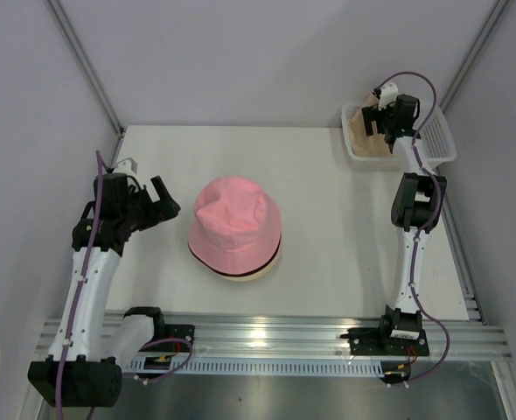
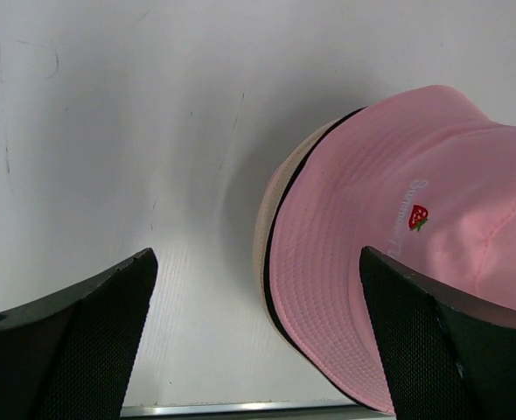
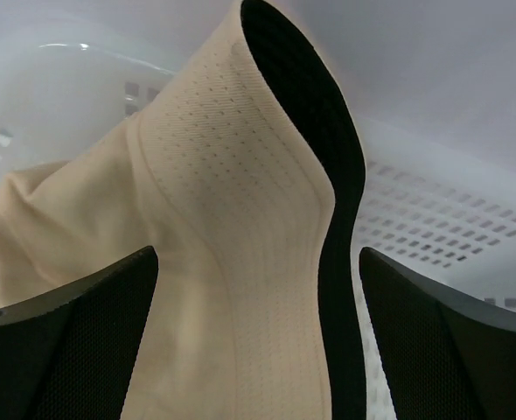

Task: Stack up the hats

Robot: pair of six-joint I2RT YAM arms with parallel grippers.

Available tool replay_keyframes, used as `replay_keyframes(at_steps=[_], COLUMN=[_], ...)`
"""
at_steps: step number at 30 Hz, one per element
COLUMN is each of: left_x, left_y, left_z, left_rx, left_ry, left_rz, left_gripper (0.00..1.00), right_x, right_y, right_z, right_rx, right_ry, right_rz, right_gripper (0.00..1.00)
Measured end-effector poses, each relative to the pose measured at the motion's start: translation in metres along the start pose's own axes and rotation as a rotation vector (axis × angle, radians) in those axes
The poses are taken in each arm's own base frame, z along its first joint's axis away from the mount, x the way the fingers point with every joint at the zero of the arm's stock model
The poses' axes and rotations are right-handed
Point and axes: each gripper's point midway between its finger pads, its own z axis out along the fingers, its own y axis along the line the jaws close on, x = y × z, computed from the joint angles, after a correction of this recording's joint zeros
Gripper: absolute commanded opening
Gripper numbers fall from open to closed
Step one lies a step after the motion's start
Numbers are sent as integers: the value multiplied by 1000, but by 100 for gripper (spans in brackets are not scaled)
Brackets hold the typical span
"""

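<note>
A pink hat (image 1: 236, 223) with a small strawberry mark tops a stack at the table's middle. Under it show a thin black brim edge (image 2: 277, 219) and a cream brim (image 1: 240, 275). My left gripper (image 1: 168, 199) is open just left of the stack. In the left wrist view the pink hat (image 2: 415, 236) reaches behind the right finger, and nothing is gripped by the left gripper (image 2: 258, 350). My right gripper (image 1: 373, 122) is open inside the basket. Its wide jaws straddle a raised fold of a pale peach hat (image 3: 223, 262) with a black edge (image 3: 328, 175), without closing on it.
The white lattice basket (image 1: 437, 140) stands at the table's far right corner, and its perforated wall (image 3: 433, 227) shows behind the peach hat. A metal rail (image 1: 267, 332) runs along the near table edge. Grey walls close in on the left, back and right.
</note>
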Motion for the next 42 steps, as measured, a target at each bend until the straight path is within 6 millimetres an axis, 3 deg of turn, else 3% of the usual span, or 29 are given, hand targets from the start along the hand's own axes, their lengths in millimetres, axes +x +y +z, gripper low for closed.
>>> replay_keyframes(at_steps=[4,9,11,13,14,16,17,18,20,25,29,32,35,40,42], left_x=[2,-8,-13,-15,-15,-14,-14,-14,-15,-17,-19,-25,-39,-69,-82], left_y=[1,-4,-6,-7,-7,-7,-7,-7,-7,-9,-13,-17,-24,-35,-43], left_z=[15,19,21,24,25,26,27,27,27,27,23,14,1,-31,-50], left_rx=[-8,8,13,18,16,15,14,14,16,27,46,65,81,106,130], left_ry=[46,38,31,27,30,36,37,38,34,28,13,-14,-60,-174,-240], left_rz=[-4,-2,-1,-1,-1,-2,-2,-2,-1,0,5,16,35,82,105], left_gripper=[99,99,98,98,98,98,98,98,98,98,98,97,97,97,98], right_x=[11,17,15,14,13,11,11,10,10,11,11,-16,-72,-202,-244], right_y=[-2,5,6,9,10,13,14,15,17,20,24,19,11,3,6], right_z=[18,37,42,45,46,46,46,46,46,43,22,-13,-58,-167,-208], right_rx=[-3,-29,-35,-46,-53,-71,-76,-81,-87,-99,-121,-125,-132,-203,-249], right_ry=[-50,-136,-167,-186,-193,-202,-205,-208,-209,-193,-118,-74,-99,-283,-353], right_rz=[-4,16,24,28,31,35,39,42,54,84,132,207,302,484,572], right_gripper=[100,99,95,71,51,31,15,9,0,0,0,0,0,0,0])
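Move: The beige hat lies in the white basket just under the right hand, its middle about 3 cm ahead, 2 cm to the left and 5 cm below. The basket's middle is level with that hand, some 7 cm to its right and 6 cm down; the hat stack under the pink hat stands about 42 cm back and 50 cm left of it. From the left hand the beige hat is roughly 47 cm ahead, 70 cm right and 14 cm lower. Forward and down by some 4 and 3 cm, the open right hand eases onto the beige hat, closes its fingers and pinches the brim, then lifts fast, about 30 cm up and 15 cm back out of the basket, rolling some 40 degrees so its left side rises. The left hand, open and empty, edges forward, then late on rises about 10 cm, tipping upward. ##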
